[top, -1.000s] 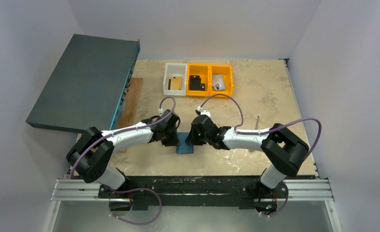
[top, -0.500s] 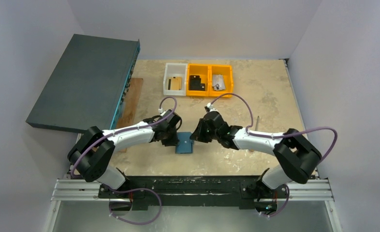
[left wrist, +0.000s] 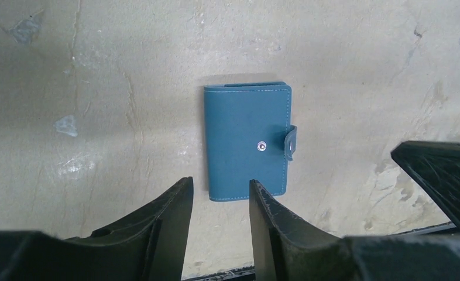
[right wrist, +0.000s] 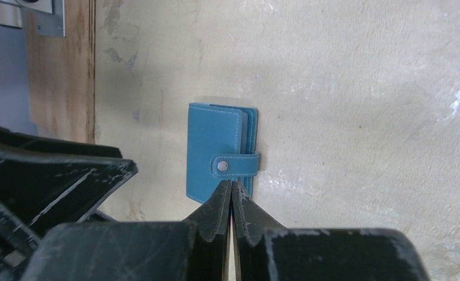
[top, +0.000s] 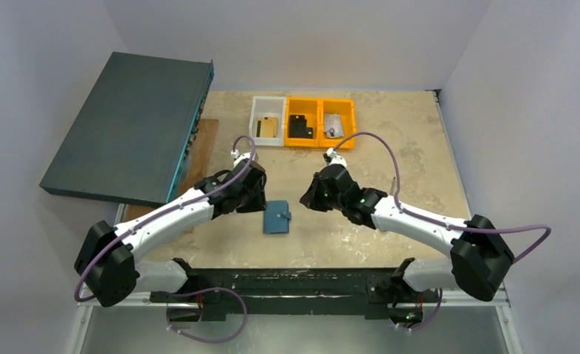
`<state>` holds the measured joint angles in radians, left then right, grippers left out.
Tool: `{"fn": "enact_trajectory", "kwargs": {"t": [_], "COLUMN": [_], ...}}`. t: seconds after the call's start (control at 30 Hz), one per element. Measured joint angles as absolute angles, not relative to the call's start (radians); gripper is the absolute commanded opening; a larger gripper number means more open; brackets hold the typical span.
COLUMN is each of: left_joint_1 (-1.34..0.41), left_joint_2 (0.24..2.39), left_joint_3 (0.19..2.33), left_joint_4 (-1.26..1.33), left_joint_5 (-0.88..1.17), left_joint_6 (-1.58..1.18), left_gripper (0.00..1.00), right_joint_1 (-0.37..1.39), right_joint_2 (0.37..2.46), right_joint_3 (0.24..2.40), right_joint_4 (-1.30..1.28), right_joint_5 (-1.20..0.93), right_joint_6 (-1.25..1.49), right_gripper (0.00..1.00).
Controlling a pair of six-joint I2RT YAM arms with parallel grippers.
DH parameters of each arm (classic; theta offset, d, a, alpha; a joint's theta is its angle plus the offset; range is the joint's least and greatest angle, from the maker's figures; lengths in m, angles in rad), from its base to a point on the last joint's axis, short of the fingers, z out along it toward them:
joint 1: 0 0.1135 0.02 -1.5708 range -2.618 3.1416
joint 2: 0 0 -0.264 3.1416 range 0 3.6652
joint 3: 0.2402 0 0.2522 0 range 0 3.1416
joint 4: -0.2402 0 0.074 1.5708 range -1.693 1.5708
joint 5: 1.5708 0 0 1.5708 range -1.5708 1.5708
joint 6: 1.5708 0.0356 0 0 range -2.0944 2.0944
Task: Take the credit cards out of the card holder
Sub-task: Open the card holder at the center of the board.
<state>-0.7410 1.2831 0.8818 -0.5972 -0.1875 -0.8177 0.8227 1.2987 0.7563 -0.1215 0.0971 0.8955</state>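
The card holder is a small teal-blue wallet lying flat on the table, folded, its strap unsnapped from the stud. My left gripper hovers just to its left, jaws open and empty. My right gripper hangs to the wallet's right, shut with nothing in it. Neither touches the wallet. A gold-tan credit card lies in the white bin. A silvery-grey credit card lies in the right orange bin.
A large dark teal flat box leans at the back left, with a wooden plank beside it. The middle orange bin holds a black object. A thin rod lies on the table to the right.
Both grippers have pulled away from the wallet, the left up and to the left, the right up and to the right. The left jaws have opened. The wallet now lies uncovered.
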Motion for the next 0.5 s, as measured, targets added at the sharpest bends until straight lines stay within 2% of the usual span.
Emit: {"fn": "enact_trajectory", "kwargs": {"t": [0.03,0.07,0.13,0.27,0.5], "left_joint_1": [-0.741,-0.741,-0.741,-0.741,-0.735], "left_joint_2": [1.272,1.265,1.256,1.242,1.185], "left_joint_3": [0.885,0.886,0.886,0.886,0.885], "left_joint_4": [-0.603,-0.608,-0.622,-0.655,-0.691], "left_joint_5": [-0.189,-0.189,-0.191,-0.198,-0.218], "left_joint_6": [-0.815,-0.813,-0.808,-0.807,-0.808], "left_gripper": [0.40,0.40,0.40,0.40,0.40], "right_joint_1": [0.827,0.835,0.867,0.962,1.007], "right_joint_2": [1.313,1.330,1.390,1.536,1.684], "right_joint_3": [0.774,0.792,0.843,0.960,1.052], "right_joint_4": [-0.131,-0.140,-0.163,-0.204,-0.271], "right_joint_5": [0.105,0.115,0.144,0.194,0.242], "right_joint_6": [0.885,0.877,0.856,0.827,0.801], "right_gripper": [0.21,0.30,0.38,0.47,0.47]}}
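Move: The card holder lies about 7 cm to the left of my shut right fingers, 1 cm nearer my base and some 9 cm below. Its loose strap, already unsnapped, sits on the holder's right edge, 5 cm left of that hand and equally far back. The orange bin stands roughly 28 cm ahead and 6 cm right. From my left hand the holder is about 5 cm right, level fore and aft, 8 cm below. I open my right fingers from shut to about half wide while sweeping some 6 cm left and about 5 cm down, the sinking mostly late, to bring them over the holder's strap edge. The wrist turns nearly 20 degrees so the fingers point more steeply down. My left hand, empty and still partly open, makes room, easing about 3 cm left, up and slightly back. ##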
